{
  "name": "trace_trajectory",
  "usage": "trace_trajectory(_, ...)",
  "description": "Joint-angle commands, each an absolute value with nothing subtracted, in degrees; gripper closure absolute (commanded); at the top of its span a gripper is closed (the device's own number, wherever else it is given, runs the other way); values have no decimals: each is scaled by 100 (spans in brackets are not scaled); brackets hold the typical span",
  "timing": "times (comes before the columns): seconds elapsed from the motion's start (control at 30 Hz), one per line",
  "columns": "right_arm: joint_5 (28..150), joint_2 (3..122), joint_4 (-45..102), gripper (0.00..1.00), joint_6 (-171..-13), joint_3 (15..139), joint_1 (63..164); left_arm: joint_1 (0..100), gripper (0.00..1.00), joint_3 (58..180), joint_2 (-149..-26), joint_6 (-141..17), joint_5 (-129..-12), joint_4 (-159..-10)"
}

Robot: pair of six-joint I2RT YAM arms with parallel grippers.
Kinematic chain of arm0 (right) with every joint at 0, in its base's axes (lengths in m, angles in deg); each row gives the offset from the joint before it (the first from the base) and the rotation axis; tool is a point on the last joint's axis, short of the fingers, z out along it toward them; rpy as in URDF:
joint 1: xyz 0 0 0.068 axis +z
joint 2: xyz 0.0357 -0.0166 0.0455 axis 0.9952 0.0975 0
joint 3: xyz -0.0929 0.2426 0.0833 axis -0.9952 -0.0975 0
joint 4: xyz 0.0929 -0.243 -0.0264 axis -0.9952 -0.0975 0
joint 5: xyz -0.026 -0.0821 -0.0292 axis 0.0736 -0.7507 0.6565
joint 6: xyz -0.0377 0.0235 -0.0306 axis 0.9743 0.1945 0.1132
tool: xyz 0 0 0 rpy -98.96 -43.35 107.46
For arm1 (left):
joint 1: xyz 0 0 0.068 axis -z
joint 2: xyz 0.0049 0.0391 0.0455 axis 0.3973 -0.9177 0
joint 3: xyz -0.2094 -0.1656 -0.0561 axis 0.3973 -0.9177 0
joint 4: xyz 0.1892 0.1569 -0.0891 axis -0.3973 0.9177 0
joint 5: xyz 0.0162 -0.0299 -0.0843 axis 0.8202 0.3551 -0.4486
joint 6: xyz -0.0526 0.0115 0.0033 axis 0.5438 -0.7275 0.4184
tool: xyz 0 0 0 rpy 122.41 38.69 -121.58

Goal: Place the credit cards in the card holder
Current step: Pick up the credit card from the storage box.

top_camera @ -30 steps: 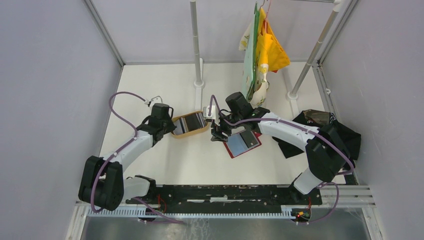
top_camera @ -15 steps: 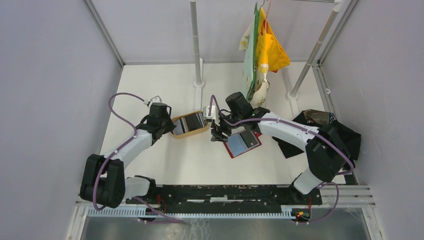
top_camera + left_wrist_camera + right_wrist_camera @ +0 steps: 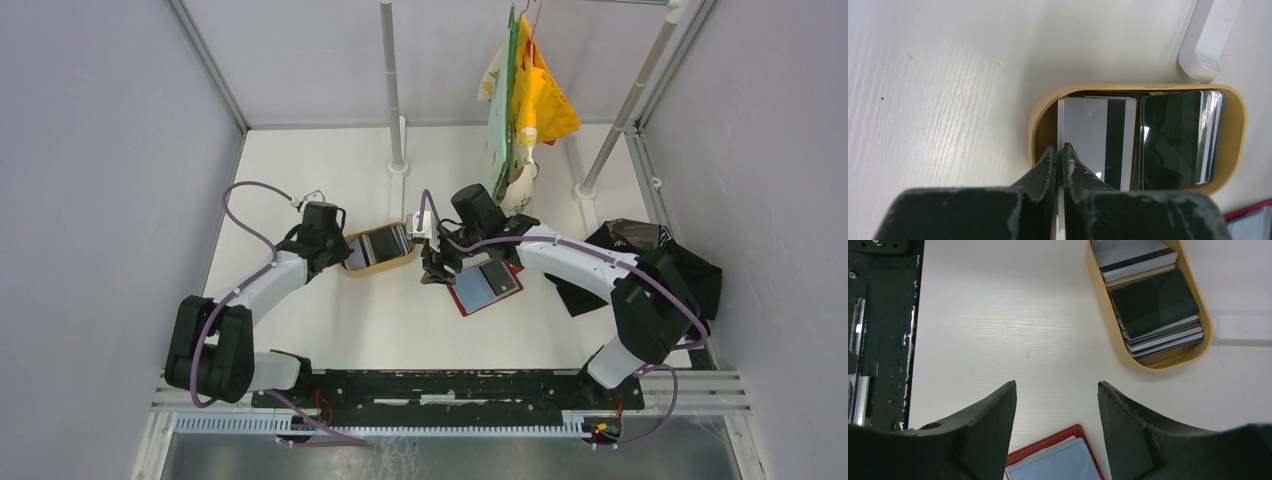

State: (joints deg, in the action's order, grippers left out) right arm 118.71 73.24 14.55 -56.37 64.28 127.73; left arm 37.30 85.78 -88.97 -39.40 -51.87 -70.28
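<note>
Two stacks of credit cards lie in a tan oval tray (image 3: 1040, 115): a silvery stack with a dark stripe (image 3: 1088, 135) and a dark stack (image 3: 1168, 140). My left gripper (image 3: 1058, 148) is shut on the left edge of the silvery stack's top cards, and thin card edges show between its fingers. The card holder (image 3: 487, 285) is red and lies open, lining up, right of the tray. My right gripper (image 3: 1057, 385) stands open just above the card holder's (image 3: 1053, 460) far-left corner, with nothing between its fingers.
A white rack foot (image 3: 1208, 40) sits just beyond the tray. Rack poles (image 3: 392, 90) and hanging cloths (image 3: 525, 100) stand at the back. A black heap (image 3: 640, 250) lies at the right wall. The black base rail (image 3: 878, 315) runs along the near edge.
My left gripper's jaws have closed onto the edge of the silvery cards, and its elbow has shifted slightly. The right arm has not moved.
</note>
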Motion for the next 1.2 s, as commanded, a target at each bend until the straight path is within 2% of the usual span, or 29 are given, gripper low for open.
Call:
trace_trajectory(0.0,12045,7350,1571,34,-5746,6436,12747,3694,95,8848,-8478,-3837,-4899,-6790)
trace_trajectory(0.37,12094,7411,1599,34,-5772,6426,12745,3694,98,8931,-8084,-3815,-4900,-6757)
trace_trajectory(0.57,12221,7405,1686,34,-5825,6373,12747,3697,98,8695,-7771,-3789,-5698,-7459)
trace_trajectory(0.9,12285,7365,1733,34,-5835,6325,12700,3686,98,8637,-8707,-3318,-7226,-8900)
trace_trajectory(1.17,12320,7358,1731,34,-5835,6321,12665,3690,98,8308,-8951,-2849,-7478,-9427)
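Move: The left hand already pinches a card at the left end of the storage box. The card holder it is bound for lies about 32 cm to its right, some 8 cm back and 5 cm lower. The storage box's middle is roughly 7 cm right and 1 cm ahead, and the black card leaning in it about 9 cm right and 2 cm ahead. From the right hand the card holder lies about 12 cm right, 2 cm back and 11 cm below. Keeping its pinch on the card, the left hand draws it up out of the left end of the storage box, rising nearly 7 cm almost straight before it swings away. It then carries the card right by about 7 cm and some 3 cm forward, over the black card and towards the card holder, easing down 2 cm while the wrist rolls its left side down by about 20 degrees, tips up a little and turns slightly clockwise. ##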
